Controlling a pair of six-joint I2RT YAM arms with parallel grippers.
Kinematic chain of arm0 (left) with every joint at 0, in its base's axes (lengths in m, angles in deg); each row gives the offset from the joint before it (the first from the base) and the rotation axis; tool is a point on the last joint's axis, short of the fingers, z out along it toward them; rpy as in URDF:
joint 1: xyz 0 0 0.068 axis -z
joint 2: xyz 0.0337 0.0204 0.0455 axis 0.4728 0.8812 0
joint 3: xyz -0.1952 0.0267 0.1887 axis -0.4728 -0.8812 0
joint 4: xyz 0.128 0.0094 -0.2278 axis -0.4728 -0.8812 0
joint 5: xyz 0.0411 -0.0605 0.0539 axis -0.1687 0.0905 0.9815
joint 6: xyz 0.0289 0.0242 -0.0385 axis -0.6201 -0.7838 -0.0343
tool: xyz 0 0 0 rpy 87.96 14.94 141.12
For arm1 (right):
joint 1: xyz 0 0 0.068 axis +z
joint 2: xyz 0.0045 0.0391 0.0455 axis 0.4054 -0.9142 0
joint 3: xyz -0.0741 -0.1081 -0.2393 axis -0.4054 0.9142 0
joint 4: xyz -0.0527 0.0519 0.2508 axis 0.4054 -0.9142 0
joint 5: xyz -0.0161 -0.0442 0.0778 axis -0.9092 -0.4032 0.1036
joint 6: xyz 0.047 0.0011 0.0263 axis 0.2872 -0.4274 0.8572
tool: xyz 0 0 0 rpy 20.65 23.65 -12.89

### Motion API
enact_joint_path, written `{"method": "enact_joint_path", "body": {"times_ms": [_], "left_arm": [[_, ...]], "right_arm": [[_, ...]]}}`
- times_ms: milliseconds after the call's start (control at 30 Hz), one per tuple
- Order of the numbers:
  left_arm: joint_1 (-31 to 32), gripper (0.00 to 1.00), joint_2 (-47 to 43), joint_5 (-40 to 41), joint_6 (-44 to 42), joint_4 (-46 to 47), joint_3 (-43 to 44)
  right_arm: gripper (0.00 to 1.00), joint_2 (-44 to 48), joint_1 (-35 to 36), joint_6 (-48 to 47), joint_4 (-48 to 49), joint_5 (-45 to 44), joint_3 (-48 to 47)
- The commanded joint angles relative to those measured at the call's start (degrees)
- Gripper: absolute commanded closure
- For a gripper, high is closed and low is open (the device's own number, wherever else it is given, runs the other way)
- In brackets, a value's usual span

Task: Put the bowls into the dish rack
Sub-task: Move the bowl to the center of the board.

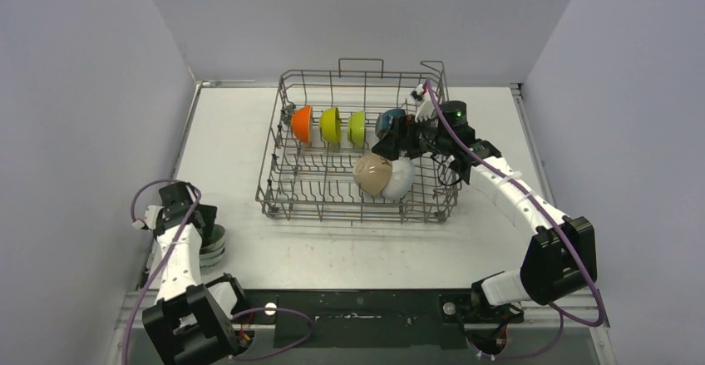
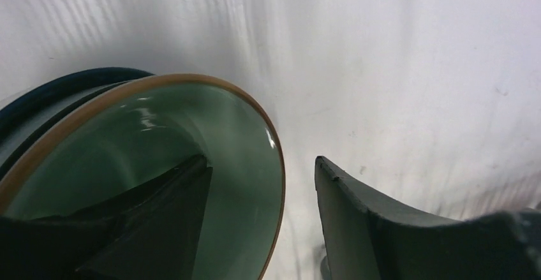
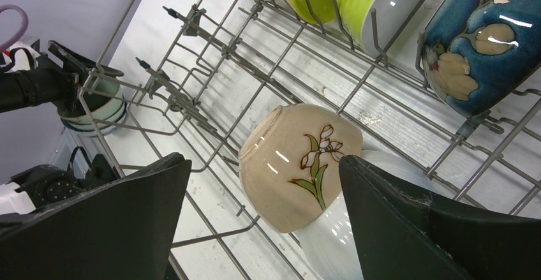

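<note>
The dish rack [image 1: 275, 159] stands mid-table and holds orange [image 1: 301, 123], yellow [image 1: 330, 124], lime [image 1: 357, 128] and blue-patterned [image 1: 389, 120] bowls on edge. A beige flowered bowl [image 3: 296, 165] leans on a white bowl [image 3: 332, 242] in front of them. My right gripper [image 3: 263, 159] hovers open just above the beige bowl, touching nothing. At the near left, a short stack of bowls [image 1: 213, 247] sits on the table. My left gripper [image 2: 260, 159] straddles the top pale green bowl's [image 2: 159, 133] rim, one finger inside and one [image 2: 357, 229] outside, with a gap to the rim. A dark blue bowl [image 2: 64, 82] lies beneath.
The rack's upright tines [image 3: 191, 101] and handle loops [image 1: 361, 66] rise around the right gripper. Grey walls close in the table on the left, back and right. The stack sits close to the left wall and the table's near edge [image 1: 357, 292].
</note>
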Motion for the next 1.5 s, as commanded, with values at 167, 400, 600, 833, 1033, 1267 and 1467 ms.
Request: {"method": "enact_joint_path", "body": {"times_ms": [167,400,600,833,1033,1267,1467], "left_arm": [[0.2,0.41,1.12,-10.83,-0.22,7.9,-2.49],[5.13,0.41,1.39,-12.87,1.9,10.48,-3.12],[12.91,0.41,-1.21,-11.67,6.5,10.61,-4.16],[15.86,0.41,-6.84,-11.69,11.57,7.11,-6.5],[16.85,0.41,-11.36,-10.42,12.24,0.09,-6.06],[17.81,0.4,-14.72,-10.02,13.02,-6.14,-6.09],[17.89,0.4,-15.48,-7.34,12.15,-11.06,-3.42]], "right_arm": [[0.1,-0.58,-0.44,-0.16,1.92,0.13,-0.96],[0.1,-0.96,-0.36,0.32,2.4,0.15,-1.04],[0.1,-1.18,-0.39,0.28,2.37,0.24,-1.13],[0.1,-0.96,-0.37,0.34,2.33,0.21,-0.83],[0.1,-1.07,-0.24,0.61,2.7,0.15,-0.72],[0.1,-1.23,-0.02,0.89,3.03,0.23,-0.74],[0.1,-1.23,0.26,1.07,3.03,0.14,-0.95]]}}
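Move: The left gripper already straddles the far rim of the green bowl, top of a small stack, its middle about 6 cm back, 2 cm left and 3 cm lower. Bare board at the centre lies some 37 cm to this gripper's right and 6 cm back, about 5 cm below; the rack's near-left foot is around 17 cm right and 3 cm ahead. From the idle right hand, that central spot is roughly 18 cm back, 13 cm left and 22 cm down. Bring the left gripper to the right, about 10 cm in all, towards the centre of the board, dragging the bowl stack by its rim, one finger inside and one outside. Swing out forward some 5 cm first, then curve back nearly as far, easing up about 2 cm. Meanwhile let the fingertips swing outward and turn the wrist some 10 degrees clockwise, keeping the finger gap unchanged. ##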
